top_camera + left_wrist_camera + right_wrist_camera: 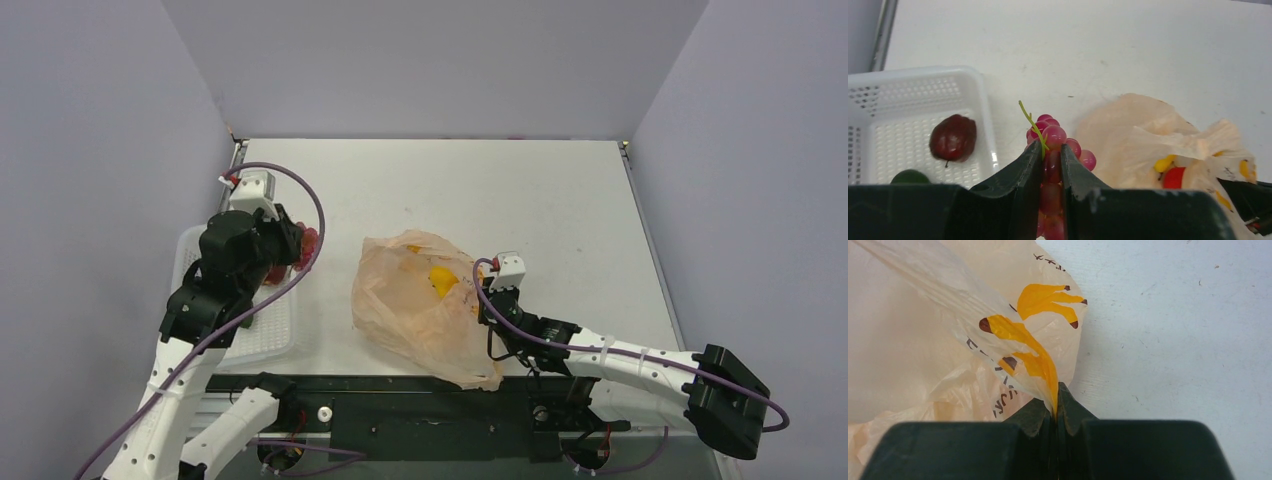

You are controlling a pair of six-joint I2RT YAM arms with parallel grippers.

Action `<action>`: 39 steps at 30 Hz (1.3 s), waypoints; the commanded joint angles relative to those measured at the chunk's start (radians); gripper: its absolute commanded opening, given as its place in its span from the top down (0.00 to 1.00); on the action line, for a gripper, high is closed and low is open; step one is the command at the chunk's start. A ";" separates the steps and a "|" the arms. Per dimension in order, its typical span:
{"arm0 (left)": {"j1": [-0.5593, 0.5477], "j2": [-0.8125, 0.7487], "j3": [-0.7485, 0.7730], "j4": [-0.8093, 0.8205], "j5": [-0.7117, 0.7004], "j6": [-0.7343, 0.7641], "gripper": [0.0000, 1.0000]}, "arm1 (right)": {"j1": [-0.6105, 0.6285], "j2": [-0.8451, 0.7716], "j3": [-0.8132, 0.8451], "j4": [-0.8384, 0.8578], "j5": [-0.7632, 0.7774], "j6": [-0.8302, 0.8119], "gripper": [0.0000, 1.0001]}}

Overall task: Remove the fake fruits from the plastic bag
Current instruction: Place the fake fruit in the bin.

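Observation:
The peach-orange plastic bag (420, 305) lies crumpled in the middle of the table. My right gripper (487, 300) is shut on a fold of the bag (923, 340) at its right edge, the film pinched between its fingertips (1057, 390). My left gripper (1051, 147) hangs left of the bag, shut on a cluster of red berries (1055, 135) with a green stem. A dark red round fruit (953, 137) lies in the white basket (923, 72). Through the bag's film (1148, 135) a bright red fruit (1174, 177) shows.
The white mesh basket (265, 330) sits at the table's left edge under my left arm, with a dark green object (909, 176) in it. Something yellow (440, 278) shows inside the bag. Grey walls close in the table on three sides.

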 commanded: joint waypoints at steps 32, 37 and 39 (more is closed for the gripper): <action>0.025 -0.052 -0.336 0.091 -0.522 -0.053 1.00 | -0.011 0.042 0.021 0.057 -0.021 -0.003 1.00; 0.029 -0.036 -0.342 0.037 -0.583 -0.104 1.00 | -0.011 0.041 0.019 0.061 -0.023 0.002 1.00; 0.029 -0.040 -0.344 0.033 -0.590 -0.115 1.00 | -0.011 0.047 0.020 0.065 -0.026 0.005 1.00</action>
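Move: To the left hand's left, some 22 cm over, 8 cm farther out and 27 cm below, is the middle of the bin, where the held grapes are being taken. In it lie the dark red fruit, about 16 cm ahead and 17 cm left of the hand, and the avocado, 6 cm ahead and 23 cm left. The plastic bag sits about 20 cm right and 6 cm ahead. From the right hand, the bin is about 53 cm left and 12 cm ahead. Swinging down and left together towards the bin, the left hand sinks about 12 cm and goes some 10 cm left, most of it early before easing off, keeping its pinch on the grapes. The wrist turns counter-clockwise about 30 degrees, rolls left side up and tips a little further down. The right hand keeps its hold on the bag edge. ##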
